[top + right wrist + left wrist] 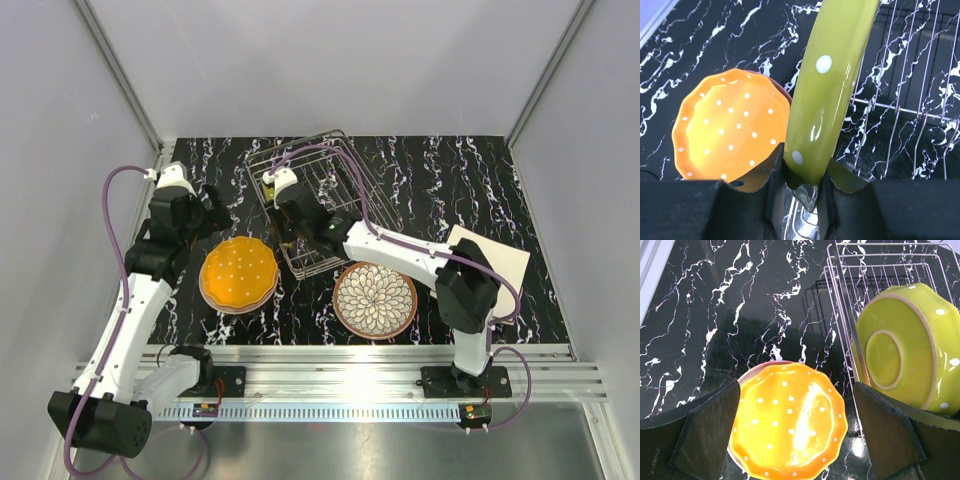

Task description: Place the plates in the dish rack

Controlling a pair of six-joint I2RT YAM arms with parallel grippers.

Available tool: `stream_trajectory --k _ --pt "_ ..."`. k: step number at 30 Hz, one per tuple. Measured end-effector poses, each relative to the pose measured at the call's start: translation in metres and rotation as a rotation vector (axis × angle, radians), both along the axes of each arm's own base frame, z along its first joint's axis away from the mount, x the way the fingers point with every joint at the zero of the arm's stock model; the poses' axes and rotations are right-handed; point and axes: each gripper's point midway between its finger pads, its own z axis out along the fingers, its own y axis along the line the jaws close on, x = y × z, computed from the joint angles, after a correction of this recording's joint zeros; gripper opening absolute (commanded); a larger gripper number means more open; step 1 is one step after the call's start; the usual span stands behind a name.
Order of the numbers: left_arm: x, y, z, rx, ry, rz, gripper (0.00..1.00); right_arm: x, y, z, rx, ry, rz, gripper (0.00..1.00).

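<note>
My right gripper is shut on the rim of the lime-green dotted plate, which stands on edge inside the wire dish rack. In the left wrist view the same lime-green plate shows its underside behind the rack's wires. The orange dotted plate lies flat left of the dish rack, and a pink rim peeks from under it. My left gripper hangs open above the orange plate, fingers wide apart. A brown-rimmed petal plate lies in front of the rack.
A white squarish plate lies at the right, partly under the right arm. The black marbled tabletop ends at a metal rail in front. Grey walls close in the back and sides.
</note>
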Motion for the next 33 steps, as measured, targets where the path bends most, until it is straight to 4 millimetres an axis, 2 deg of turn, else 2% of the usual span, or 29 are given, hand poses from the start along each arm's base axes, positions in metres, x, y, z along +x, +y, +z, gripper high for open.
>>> stream_trajectory --k 8,14,21,28,33 --pt "0.001 -0.002 -0.002 -0.01 -0.001 -0.012 0.99 0.004 0.004 0.009 0.061 -0.029 -0.008 0.0" --pt "0.009 -0.012 -0.02 -0.057 0.051 -0.031 0.99 -0.001 -0.003 0.023 0.116 -0.065 0.018 0.0" --pt "0.026 -0.019 -0.049 -0.176 0.146 -0.03 0.99 0.001 -0.007 0.06 0.239 -0.152 0.028 0.0" --pt "0.031 -0.01 -0.047 -0.211 0.131 -0.013 0.99 0.008 -0.02 0.113 0.337 -0.234 0.0 0.0" --pt "0.031 -0.007 -0.043 -0.203 0.119 -0.014 0.99 0.005 -0.026 0.123 0.35 -0.245 -0.003 0.0"
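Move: The right gripper already pinches the near side of the green plate, which stands in the dish rack with its middle some 6 cm ahead and 2 cm to the left of this hand. The rack's middle is about 10 cm ahead, 7 cm right and 7 cm lower; the orange plate lies 12 cm left, 3 cm back and 15 cm below. From the left hand, the rack's left rim is roughly 4 cm ahead, 8 cm right and 12 cm down; the orange plate is almost straight below, about 18 cm, 1 cm back and 2 cm right. Keep the right gripper shut on the green plate and raise it about 12 cm out of the rack, slowly at first, easing a little right near the top while the fingers tilt up some 25 degrees. Meanwhile dip the open left gripper down and forward towards the rack's left rim, rolling its left side down slightly. ##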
